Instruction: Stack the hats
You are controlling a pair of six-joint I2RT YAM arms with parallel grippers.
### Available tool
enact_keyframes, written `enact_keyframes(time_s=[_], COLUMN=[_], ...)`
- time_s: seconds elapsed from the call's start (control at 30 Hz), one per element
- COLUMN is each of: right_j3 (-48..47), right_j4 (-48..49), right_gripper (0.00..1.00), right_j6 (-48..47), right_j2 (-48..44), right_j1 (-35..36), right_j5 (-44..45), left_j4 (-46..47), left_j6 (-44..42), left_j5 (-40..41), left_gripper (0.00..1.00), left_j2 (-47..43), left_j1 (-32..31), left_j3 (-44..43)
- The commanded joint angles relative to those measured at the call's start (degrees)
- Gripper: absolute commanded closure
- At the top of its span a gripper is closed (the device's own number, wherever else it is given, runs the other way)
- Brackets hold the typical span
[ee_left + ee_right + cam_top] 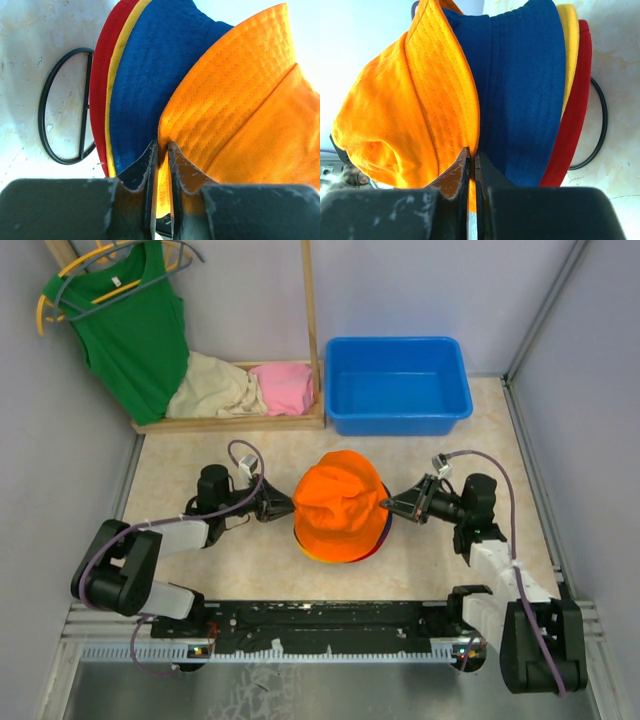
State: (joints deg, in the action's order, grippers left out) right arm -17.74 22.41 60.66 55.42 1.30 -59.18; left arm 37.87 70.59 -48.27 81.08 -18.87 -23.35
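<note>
The hats lie in one pile at the table's middle. The bright orange hat (340,502) is on top, crown up. In the wrist views the navy hat (145,85) (525,90), the yellow hat (114,75) (568,50) and the red hat (100,85) (575,125) show as brims layered under the orange one (240,100) (395,115). My left gripper (288,506) (163,145) pinches the orange brim at the pile's left, its jaws a narrow gap apart with cloth between them. My right gripper (388,506) (474,152) is shut on the orange brim's right edge.
A black ring (45,115) (600,130) lies flat on the table under the pile. A blue bin (398,385) stands at the back. Left of it, a wooden rack (310,340) holds a green tank top (130,330) and folded beige (210,388) and pink (283,388) clothes.
</note>
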Motion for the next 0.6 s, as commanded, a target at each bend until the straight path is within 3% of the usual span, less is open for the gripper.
enact_keyframes(time_s=[0.0,0.37,0.57], right_j3=[0.38,6.7,4.19], right_j4=[3.74,-2.77,-11.58], right_gripper=[1.0,1.0,1.0], right_j6=[0.37,-9.76,-15.15], right_j2=[0.97,4.31,1.58], right_j1=[-0.86,-1.3,-0.66], right_j5=[-0.66,2.47,3.91], left_j4=[-0.43,1.11,1.34], left_j6=[-1.6,-3.55,-5.32], left_j5=[-0.56,-1.23,-2.09], left_gripper=[0.82,0.84,0.84], left_j2=[-0.97,2.81,6.44], left_j1=[0.15,0.21,0.51], left_j3=[-0.9,1.25,0.23])
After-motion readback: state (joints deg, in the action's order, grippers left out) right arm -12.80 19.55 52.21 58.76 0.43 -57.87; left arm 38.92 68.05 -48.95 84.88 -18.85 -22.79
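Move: At the orange hat's right edge, the right hand already holds its brim; the middle of the hat lies about 9 cm to the left, level ahead and some 3 cm higher. The blue hat that it covers is also 9 cm left, about level in height, the red hat's middle some 4 cm lower. The blue bin stands roughly 25 cm farther out and 3 cm right. From the left hand, the orange hat's middle is about 11 cm right and 3 cm up. Keeping the orange brim pinched in its shut fingers, the right hand pulls it down about 5 cm alongside the blue brim, easing back a centimetre late on while the fingertips dip about 5 degrees. The left hand waits, then sinks some 2 cm at the other edge, its fingers staying slightly open and coming clear of the orange brim. ##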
